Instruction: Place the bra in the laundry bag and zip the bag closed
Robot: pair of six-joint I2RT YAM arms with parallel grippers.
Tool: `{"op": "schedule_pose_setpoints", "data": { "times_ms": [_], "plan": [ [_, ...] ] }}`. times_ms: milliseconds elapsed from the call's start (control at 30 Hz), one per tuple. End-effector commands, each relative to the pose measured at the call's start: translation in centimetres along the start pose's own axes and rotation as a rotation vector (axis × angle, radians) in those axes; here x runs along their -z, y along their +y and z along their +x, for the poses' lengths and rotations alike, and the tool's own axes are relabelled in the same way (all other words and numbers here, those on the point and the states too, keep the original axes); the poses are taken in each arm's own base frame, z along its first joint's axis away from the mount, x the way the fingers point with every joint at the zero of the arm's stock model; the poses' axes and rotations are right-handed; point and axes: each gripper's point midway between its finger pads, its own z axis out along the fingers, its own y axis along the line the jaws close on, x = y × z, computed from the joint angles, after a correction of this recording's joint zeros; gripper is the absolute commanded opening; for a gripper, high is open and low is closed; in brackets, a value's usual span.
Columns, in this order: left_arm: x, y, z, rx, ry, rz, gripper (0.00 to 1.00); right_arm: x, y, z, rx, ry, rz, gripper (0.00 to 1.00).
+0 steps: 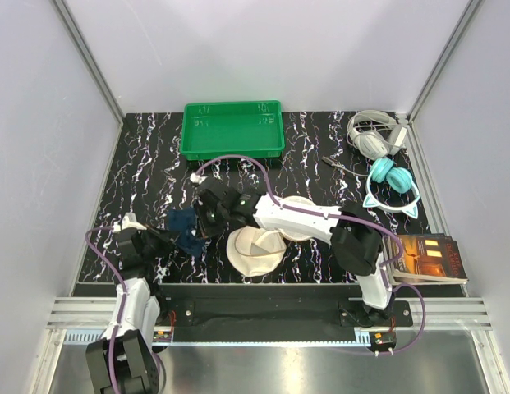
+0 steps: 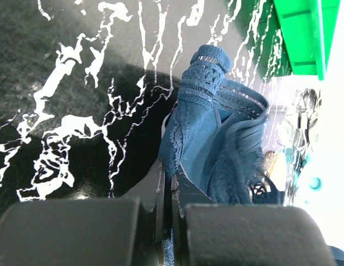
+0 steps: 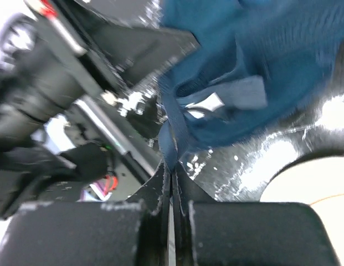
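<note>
The dark navy bra [image 1: 186, 229] hangs bunched between my two grippers, just left of the cream laundry bag [image 1: 256, 250], which lies open on the black marbled table. My left gripper [image 1: 163, 239] is shut on the bra's lace edge [image 2: 185, 149]. My right gripper [image 1: 207, 215] is shut on a strap of the bra [image 3: 174, 141]; the bulk of the fabric [image 3: 255, 55] hangs beyond it. A curve of the bag's cream rim [image 3: 310, 185] shows at the lower right of the right wrist view.
A green plastic tray [image 1: 232, 129] stands at the back centre. Grey headphones [image 1: 371, 135] and teal cat-ear headphones [image 1: 392, 185] lie at the back right, with a book [image 1: 429, 257] at the right front. The left arm's body [image 3: 44, 94] is close to the left of the bra.
</note>
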Motion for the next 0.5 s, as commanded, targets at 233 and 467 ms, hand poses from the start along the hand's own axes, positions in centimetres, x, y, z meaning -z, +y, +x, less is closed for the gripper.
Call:
{"op": "schedule_pose_setpoints", "data": {
  "times_ms": [233,467],
  "plan": [
    [0.2,-1.4,-0.2,-0.036,-0.001,0.077,0.0,-2.4,1.5,-4.7,0.081,0.002,-0.128,0.0],
    [0.2,-1.6,0.6,-0.001,0.024,0.106,0.0,-6.0,-0.5,-4.6,0.054,0.068,-0.148,0.04]
  ]
}}
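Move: My right hand has the bra's near-right edge pinched some 9 cm above the heap it goes over; the middle of the bra lies about 5 cm to its left and 2 cm ahead. The laundry bag is roughly 14 cm to that hand's right and 4 cm back, some 11 cm lower. From my left hand, which already grips the other side low down, the bra's middle is about 4 cm ahead and 4 cm to the right, about level with it. I carry the pinched edge forward and left, about 6 cm in all, in a shallow arc over the bra towards my left gripper: my right hand lifts some 2 cm, then sinks about 4 cm, fingers staying shut. My left hand keeps its hold beside it, easing up barely a centimetre. ##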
